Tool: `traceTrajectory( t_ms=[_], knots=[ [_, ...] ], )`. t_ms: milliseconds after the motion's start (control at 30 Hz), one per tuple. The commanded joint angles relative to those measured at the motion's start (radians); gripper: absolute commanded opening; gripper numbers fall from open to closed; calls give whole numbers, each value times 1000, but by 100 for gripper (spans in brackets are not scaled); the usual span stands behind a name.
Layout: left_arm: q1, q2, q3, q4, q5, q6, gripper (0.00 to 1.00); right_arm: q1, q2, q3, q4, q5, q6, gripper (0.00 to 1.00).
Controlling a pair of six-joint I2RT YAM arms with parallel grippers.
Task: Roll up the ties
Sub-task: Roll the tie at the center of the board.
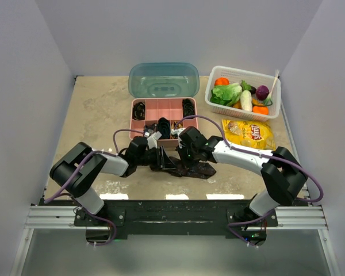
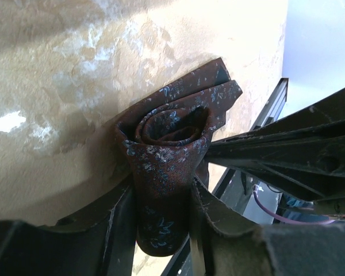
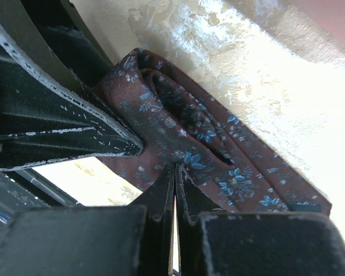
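Observation:
A dark maroon tie (image 1: 198,169) with small blue flowers lies on the table in front of the pink tray. One end of the tie (image 2: 172,123) is wound into a loose coil. My left gripper (image 2: 162,185) has a fold of that coil between its fingers, and the cloth touches both pads. My right gripper (image 3: 176,167) is shut, with its tips pressed against the tie (image 3: 218,144) from the other side. In the top view the left gripper (image 1: 157,156) and right gripper (image 1: 183,154) meet over the coil. Dark rolled ties (image 1: 188,106) sit in the tray.
The pink divided tray (image 1: 161,103) stands just beyond the grippers, with its teal lid (image 1: 164,79) behind it. At the back right are a white basket (image 1: 273,100) of toy vegetables and a yellow chip bag (image 1: 248,133). Purple cables (image 1: 123,133) arch over both arms.

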Motion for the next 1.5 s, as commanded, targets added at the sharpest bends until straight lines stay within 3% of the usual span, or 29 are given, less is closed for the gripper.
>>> traceTrajectory(
  t_ms=[0, 267, 467, 900, 1467],
  knots=[
    [2, -45, 37, -107, -5, 62, 33, 0, -50, 47, 13, 32, 6, 1],
    [4, -132, 172, -529, -176, 252, 33, 0, -54, 49, 6, 69, 3, 1],
    [4, -164, 252, -745, -295, 339, 34, 2, -41, 47, 11, 95, 6, 1],
    [12, -178, 266, -740, -272, 338, 34, 3, 178, 75, -1, 184, 1, 0],
    [82, -218, 273, -807, -238, 370, 37, 79, 147, 33, -63, 43, 18, 0]
  ],
)
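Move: The left fingers already grip the tie's rolled end; the unrolled tail's middle lies about 13 cm to that hand's right, 1 cm back and 2 cm below. From the right hand, shut over the tie, the tail is some 6 cm right, 1 cm back and 4 cm lower. The roll is about 4 cm to the right hand's left, level fore and aft; the pink tray's middle is 17 cm ahead and 8 cm left. Left draws the gripped roll 6 cm left, tilting; right's shut tips go forward, down onto the tail, then back. ##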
